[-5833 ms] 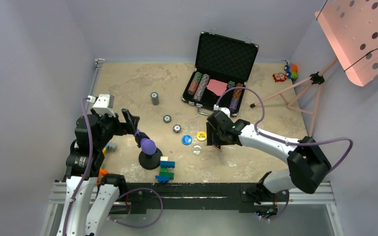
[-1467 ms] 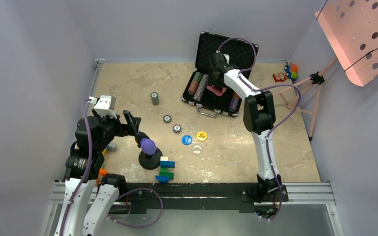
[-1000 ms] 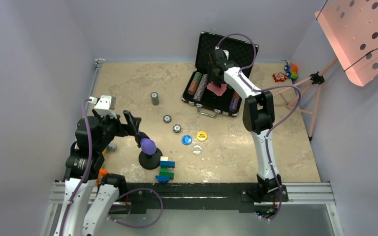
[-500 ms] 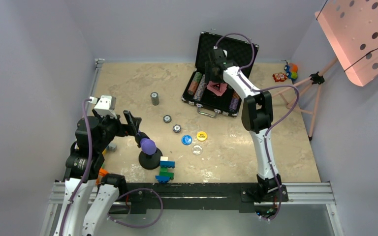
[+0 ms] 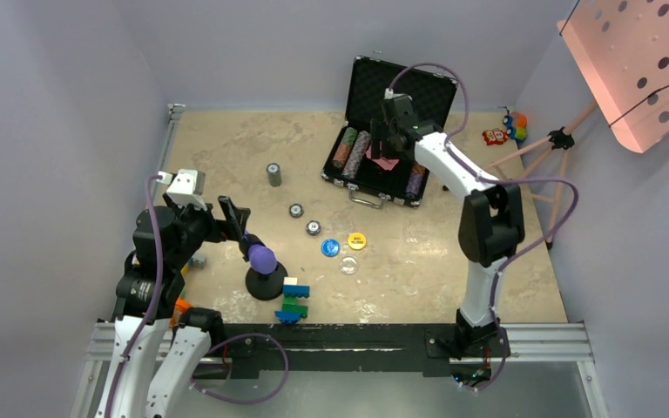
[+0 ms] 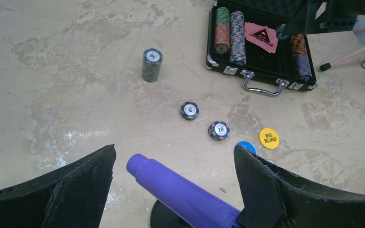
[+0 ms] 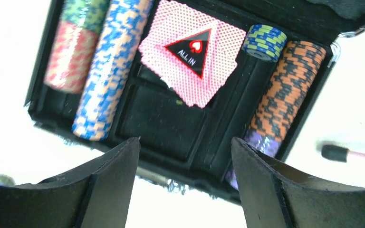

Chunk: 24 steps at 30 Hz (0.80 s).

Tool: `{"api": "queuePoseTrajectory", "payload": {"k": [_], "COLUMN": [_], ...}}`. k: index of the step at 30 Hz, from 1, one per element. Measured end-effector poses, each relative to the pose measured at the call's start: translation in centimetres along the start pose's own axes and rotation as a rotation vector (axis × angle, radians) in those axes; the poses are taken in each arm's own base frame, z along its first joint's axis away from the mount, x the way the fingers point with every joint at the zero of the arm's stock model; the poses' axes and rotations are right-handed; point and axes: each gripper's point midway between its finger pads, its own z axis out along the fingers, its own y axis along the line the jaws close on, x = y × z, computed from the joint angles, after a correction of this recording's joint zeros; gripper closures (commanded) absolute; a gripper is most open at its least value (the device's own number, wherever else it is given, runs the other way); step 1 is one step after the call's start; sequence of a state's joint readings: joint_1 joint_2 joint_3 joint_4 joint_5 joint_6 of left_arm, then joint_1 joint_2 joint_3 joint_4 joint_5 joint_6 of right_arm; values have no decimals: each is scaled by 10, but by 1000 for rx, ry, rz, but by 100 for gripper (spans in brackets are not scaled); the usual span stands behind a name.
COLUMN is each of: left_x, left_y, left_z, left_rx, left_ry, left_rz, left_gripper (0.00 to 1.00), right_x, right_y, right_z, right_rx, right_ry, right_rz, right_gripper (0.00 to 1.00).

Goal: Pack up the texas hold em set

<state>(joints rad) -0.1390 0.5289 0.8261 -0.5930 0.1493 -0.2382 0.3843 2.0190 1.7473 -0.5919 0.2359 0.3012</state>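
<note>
The black case (image 5: 338, 174) lies open at the back with rows of striped chips (image 7: 105, 71) in its foam. Pink cards (image 7: 218, 80) lie in the middle slot with a black "ALL IN" triangle (image 7: 193, 47) on top. My right gripper (image 7: 185, 142) hovers open above the case's front edge (image 5: 389, 139), holding nothing. On the table are a chip stack (image 5: 273, 174), two shorter ones (image 5: 296, 210) (image 5: 314, 227), and a yellow (image 5: 357, 241), a blue (image 5: 330, 247) and a clear button (image 5: 348, 265). My left gripper (image 6: 175, 148) stands open astride the purple-tipped object (image 6: 180, 190).
A toy-brick figure (image 5: 294, 300) stands beside the purple object's black round base (image 5: 266, 283) near the front. A pink stand (image 5: 531, 157) with a perforated panel (image 5: 645, 61) is on the right. Small toys (image 5: 510, 126) sit at the back right.
My right gripper has moved back over the case, leaving the black triangle on the pink cards. The left arm has not moved.
</note>
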Motion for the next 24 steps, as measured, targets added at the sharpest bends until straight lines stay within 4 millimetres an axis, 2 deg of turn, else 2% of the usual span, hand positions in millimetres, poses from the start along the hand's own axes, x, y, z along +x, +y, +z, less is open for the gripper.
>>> {"api": "queuePoseTrajectory", "payload": {"k": [4,7,9,12,18,24], "left_x": [0,0,0,0,0,0], "left_y": [0,0,0,0,0,0], "left_z": [0,0,0,0,0,0], "left_rx": [0,0,0,0,0,0], "left_ry": [0,0,0,0,0,0], "left_rz": [0,0,0,0,0,0], "left_gripper": [2,2,2,2,2,2], "right_x": [-1,15,32,68,152,202], "right_y": [3,6,12,30,69,80], "right_z": [-48,-74,-85,-97,-115,-119], "right_rx": [-42,-61,-79,-114,-190,-193], "right_ry": [-73,-88,-76,-40,80,164], "right_rz": [-9,-29,-50,-97,-187,-185], "right_gripper": [28,28,28,28,28,28]}}
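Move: Behind the right hand, which starts over the open case, the yellow big blind button lies on the table, about 19 cm back, 7 cm to its left and 10 cm below. The blue small blind lies some 7 cm left of that button and 2 cm nearer the base, the clear dealer button 6 cm nearer and 2 cm left of it, the short "10" chip stack 12 cm left and 3 cm farther out. From the left hand, the big blind is about 9 cm ahead, 30 cm right and 24 cm below. Drawing back out of the case with nothing in its fingers, the right hand rises about 4 cm at first, then sinks towards the big blind button, travelling some 23 cm back and 8 cm left in all. The wrist turns roughly 15 degrees counter-clockwise and the fingers tip further down, staying open and ending just short of the button, still clear of it. ##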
